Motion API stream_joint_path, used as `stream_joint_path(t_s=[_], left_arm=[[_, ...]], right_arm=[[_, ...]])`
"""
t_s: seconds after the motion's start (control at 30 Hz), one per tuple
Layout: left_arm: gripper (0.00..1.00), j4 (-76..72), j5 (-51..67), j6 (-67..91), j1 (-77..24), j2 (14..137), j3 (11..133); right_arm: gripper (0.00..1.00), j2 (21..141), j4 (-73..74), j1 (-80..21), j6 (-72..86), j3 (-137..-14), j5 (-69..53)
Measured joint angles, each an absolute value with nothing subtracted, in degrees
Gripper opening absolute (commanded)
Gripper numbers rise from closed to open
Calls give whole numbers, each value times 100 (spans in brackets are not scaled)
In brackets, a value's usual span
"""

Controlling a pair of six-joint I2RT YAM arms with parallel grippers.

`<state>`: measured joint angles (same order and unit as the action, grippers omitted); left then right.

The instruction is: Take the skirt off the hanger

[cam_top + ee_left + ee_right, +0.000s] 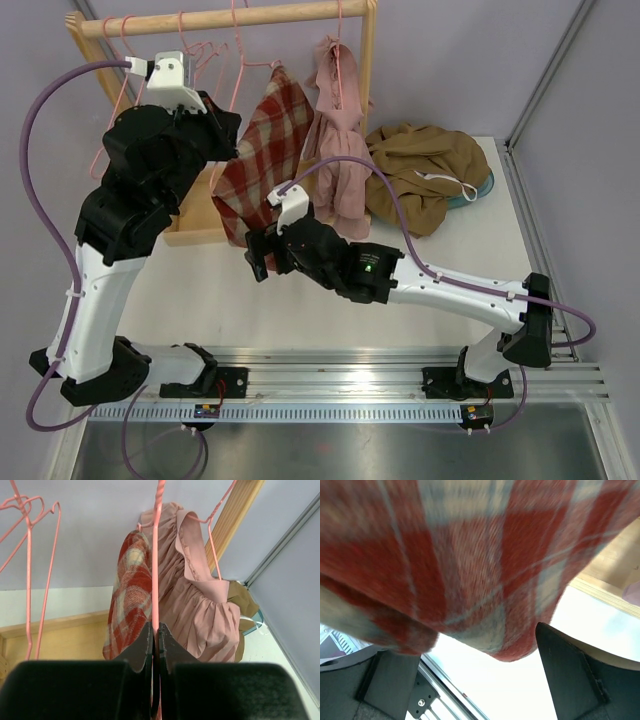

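Note:
A red and cream plaid skirt [262,150] hangs from a pink wire hanger [243,62] on the wooden rack. In the left wrist view the hanger's wire [155,575] runs straight down between my left gripper's jaws, with the skirt [131,600] just behind it. My left gripper [155,628] is shut on that wire, up beside the skirt's top [222,122]. My right gripper [258,256] sits at the skirt's lower hem. It is open [465,647], and the hem [470,560] hangs down between its spread fingers without being pinched.
A pink garment [335,140] hangs on a second hanger right of the skirt. A brown garment [420,175] lies heaped on the table at the back right. Empty pink hangers [115,60] hang on the rail [230,18] at the left. The rack's wooden base [195,228] lies below.

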<state>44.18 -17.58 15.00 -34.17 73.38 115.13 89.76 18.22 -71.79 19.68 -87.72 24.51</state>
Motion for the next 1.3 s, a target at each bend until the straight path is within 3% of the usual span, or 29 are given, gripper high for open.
stream_joint_path(t_s=[0.13,0.27,0.37,0.4,0.47,0.7,0.87,1.0,1.13,1.3], left_arm=[[0,4366,-1726,1503,-3417,7363,11660],[0,4362,-1693,1509,-3417,7349,11660],[0,4397,-1673,1511,-3417,7347,11660],[0,4407,-1673,1514,-3417,7345,11660],[0,4421,-1671,1533,-3417,7323,11660],[0,4451,-1678,1540,-3417,7170,11660],[0,4762,-1680,1439,-3424,7168,11688],[0,5618,-1737,1203,-3428,7627,12403],[0,5907,-1813,961,-3435,8016,12958],[0,4875,-2010,742,-3433,7850,12973]], right_arm=[[96,8984,1785,-7207,1981,-8652,2469],[80,9105,1723,-7212,1957,-8613,2604],[56,9271,1619,-7212,1883,-8613,2716],[28,9327,1573,-7212,1855,-8611,2762],[1,9435,1472,-7214,1743,-8611,2845],[0,9487,816,-7260,1691,-8248,2956],[0,9240,-14,-7474,2294,-6805,2947],[0,9564,-676,-7719,3000,-5660,2902],[0,10151,-436,-7913,3247,-5376,2884],[0,10202,16,-8088,3306,-5308,2755]])
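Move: From my right hand, open and facing ahead-left at the red plaid skirt, the skirt's middle is about 12 cm ahead, 1 cm right and 8 cm up, its lower edge just before the fingers. The pink dress hangs some 20 cm ahead, 15 right, 5 up; the brown garment lies 26 ahead, 35 right, 24 down. My left hand already grips the hanger: from it the skirt's middle is 5 cm ahead, 4 right, 12 down, and the rail 15 ahead, straight in line, 12 up. I ease my right hand down and slightly forward into the skirt's lower part and shut its fingers on the cloth, then pull fast down, some 29 cm in all, and back about 8 cm towards my bases, also drifting right, the hand rolling and tipping down some 20 degrees. My left hand keeps its pinch on the hanger wire, dips briefly during the pull, then lifts about 5 cm. ##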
